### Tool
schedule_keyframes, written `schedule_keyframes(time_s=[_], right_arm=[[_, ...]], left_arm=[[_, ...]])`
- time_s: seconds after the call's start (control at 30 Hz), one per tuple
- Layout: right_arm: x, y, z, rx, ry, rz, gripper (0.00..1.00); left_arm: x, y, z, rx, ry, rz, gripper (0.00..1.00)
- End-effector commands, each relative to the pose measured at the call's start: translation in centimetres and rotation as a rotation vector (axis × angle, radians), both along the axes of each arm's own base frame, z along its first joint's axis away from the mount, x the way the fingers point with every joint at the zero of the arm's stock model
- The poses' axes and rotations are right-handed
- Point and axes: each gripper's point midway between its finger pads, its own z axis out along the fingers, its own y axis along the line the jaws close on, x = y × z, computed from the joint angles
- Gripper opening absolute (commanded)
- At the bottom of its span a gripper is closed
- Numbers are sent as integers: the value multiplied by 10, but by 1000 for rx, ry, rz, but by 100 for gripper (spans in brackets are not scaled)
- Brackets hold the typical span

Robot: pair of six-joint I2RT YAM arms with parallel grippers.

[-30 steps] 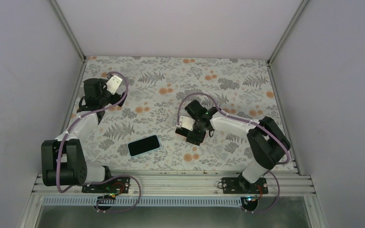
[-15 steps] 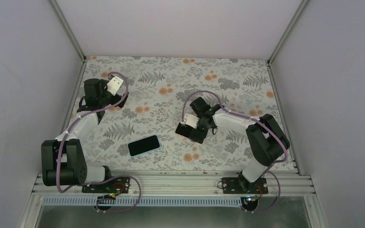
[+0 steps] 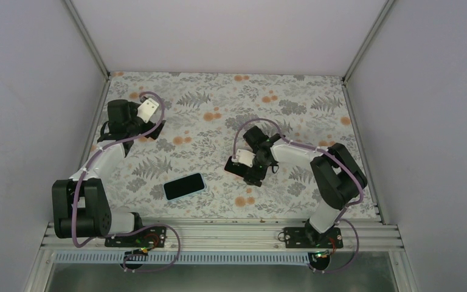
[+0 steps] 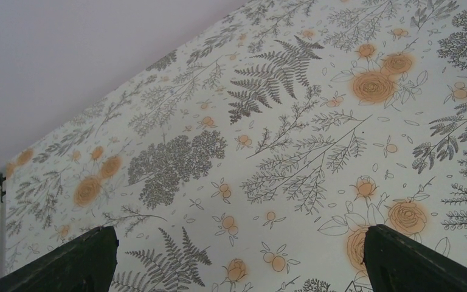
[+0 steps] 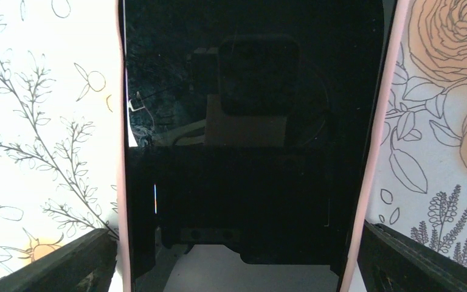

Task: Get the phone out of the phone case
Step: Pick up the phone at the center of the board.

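Note:
A phone (image 5: 252, 121) with a black screen in a pink phone case (image 5: 377, 140) fills the middle of the right wrist view, lying flat on the floral cloth. My right gripper (image 5: 240, 258) is open, one finger on each side of the case's long edges and close to them. From above, the right gripper (image 3: 249, 174) covers only part of this phone. My left gripper (image 4: 237, 261) is open over bare cloth at the far left (image 3: 148, 130), holding nothing.
A second black-screened phone (image 3: 183, 186) with a pale rim lies on the cloth near the front, left of the right gripper. White walls close in the table (image 3: 304, 103) on three sides. A metal rail (image 3: 219, 234) runs along the near edge.
The right arm's forearm and wrist have swung slightly toward the back while its gripper stays over the pink-cased phone. The left arm and the pale-rimmed phone have not moved.

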Motion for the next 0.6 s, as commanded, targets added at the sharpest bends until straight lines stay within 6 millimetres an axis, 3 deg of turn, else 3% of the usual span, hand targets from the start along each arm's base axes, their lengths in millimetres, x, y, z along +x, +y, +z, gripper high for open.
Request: schedule_keyframes(time_s=[0.0, 0.1, 0.2, 0.33, 0.47, 0.57], right_arm=[[-11, -11, -15, -45, 47, 2, 100], [-11, -13, -20, -61, 50, 3, 97], [-7, -14, -20, -72, 34, -1, 79], [1, -14, -13, -69, -15, -11, 68], [14, -8, 6, -34, -90, -25, 59], [29, 0, 34, 18, -184, -36, 56]], left_arm=[[1, -2, 11, -6, -23, -21, 100], [2, -5, 12, -18, -16, -31, 100], [2, -8, 12, -26, 1, -51, 100], [0, -17, 6, -38, 73, -110, 100], [-9, -35, -1, -87, 187, -214, 100], [-22, -57, -9, -135, 318, -321, 100]])
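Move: The pink-cased phone already lies between the right hand's open fingers, which straddle it towards its right end: its middle is about 5 cm to the left of that hand, 1 cm ahead and 1 cm lower. The blue-cased phone lies some 30 cm left of the right hand and 6 cm back. From the left hand, the pink-cased phone is roughly 32 cm to the right, 14 cm back and 16 cm below. The pink-cased phone is pinched across its width as the right hand's fingers close about a quarter of their range onto its long edges; the right hand then begins to ease forward and up, barely 1 cm in all. Meanwhile the left hand, wide open and empty, starts towards the phone, going about 2.5 cm right while turning clockwise and tipping down some 10 degrees. ##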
